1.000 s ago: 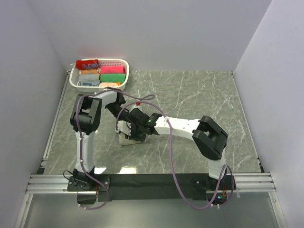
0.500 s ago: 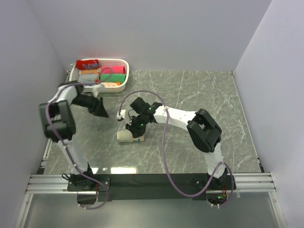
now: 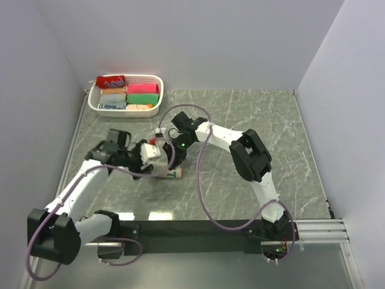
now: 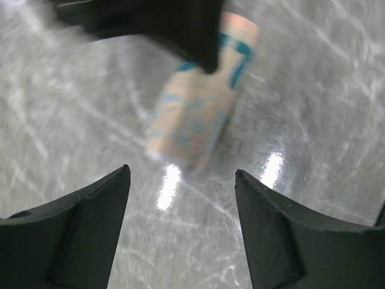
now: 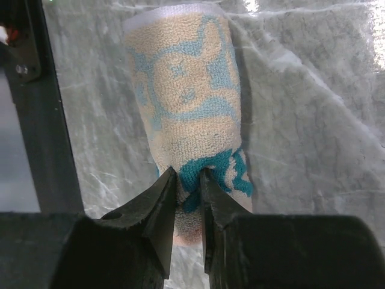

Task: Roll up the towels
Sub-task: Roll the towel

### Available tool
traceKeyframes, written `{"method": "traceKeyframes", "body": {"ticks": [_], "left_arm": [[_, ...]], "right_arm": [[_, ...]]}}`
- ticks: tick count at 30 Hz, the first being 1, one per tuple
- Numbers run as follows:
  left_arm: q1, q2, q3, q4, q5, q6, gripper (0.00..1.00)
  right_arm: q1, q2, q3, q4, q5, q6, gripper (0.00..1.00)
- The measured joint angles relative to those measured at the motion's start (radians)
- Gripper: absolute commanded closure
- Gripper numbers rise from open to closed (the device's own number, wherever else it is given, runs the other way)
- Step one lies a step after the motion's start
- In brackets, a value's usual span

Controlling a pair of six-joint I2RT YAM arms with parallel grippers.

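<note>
A cream towel with teal print lies as a short roll on the marble table. In the right wrist view the roll stretches away from my right gripper, which is shut on a fold of cloth at its near end. From above, the right gripper reaches down onto the roll from behind. My left gripper comes in well above the table from the left, open, with nothing between its fingers. The blurred roll lies just ahead of it. A red towel roll rests on the basket's back left corner.
A white basket at the back left holds several rolled towels in pink, green, orange and blue. Both arms' cables loop over the table's middle. Grey walls close in the left, back and right sides.
The left arm swung out to the left, then came back higher up toward the roll with its jaws opening wide. The right gripper narrowed onto the towel's end. The roll stayed about where it was.
</note>
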Motion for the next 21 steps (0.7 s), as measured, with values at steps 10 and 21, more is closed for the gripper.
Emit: {"method": "traceKeyframes", "body": {"ticks": [10,21], "left_arm": [[-0.325,0.077,-0.094,0.208,-0.226,0.030,0.23],[-0.385,0.274,-0.088,0.302,-0.268,0.082,0.34]], "right_arm": [[-0.018,0.037,0.039,-0.031,-0.051,0.031,0.74],[-0.039,0.068,0.062,-0.045,-0.100,0.042,0.74]]}}
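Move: The rolled towel, still pinched near its right end by the right gripper, has its middle roughly 10 cm to the right of the left hand, about 10 cm below it and about 1 cm farther out. The white basket stands well beyond, some 28 cm ahead of the left hand and 5 cm to its left, with the peach roll in it about 24 cm straight ahead. From the right hand, the rolled towel's middle lies about 4 cm to the left, level with it and some 2 cm lower. The left hand comes back down to the towel roll with its fingers staying wide open, slanting right and down at first and then sinking almost straight, about 8 cm down and 7 cm right in all, while the fingers swing some 15 degrees clockwise and tip steeper, until they straddle the roll's left part beside the right gripper. The right hand stays in place and keeps its pinch on the right end of the roll, tilting only slightly; whether the left fingers already touch the towel can't be seen. ##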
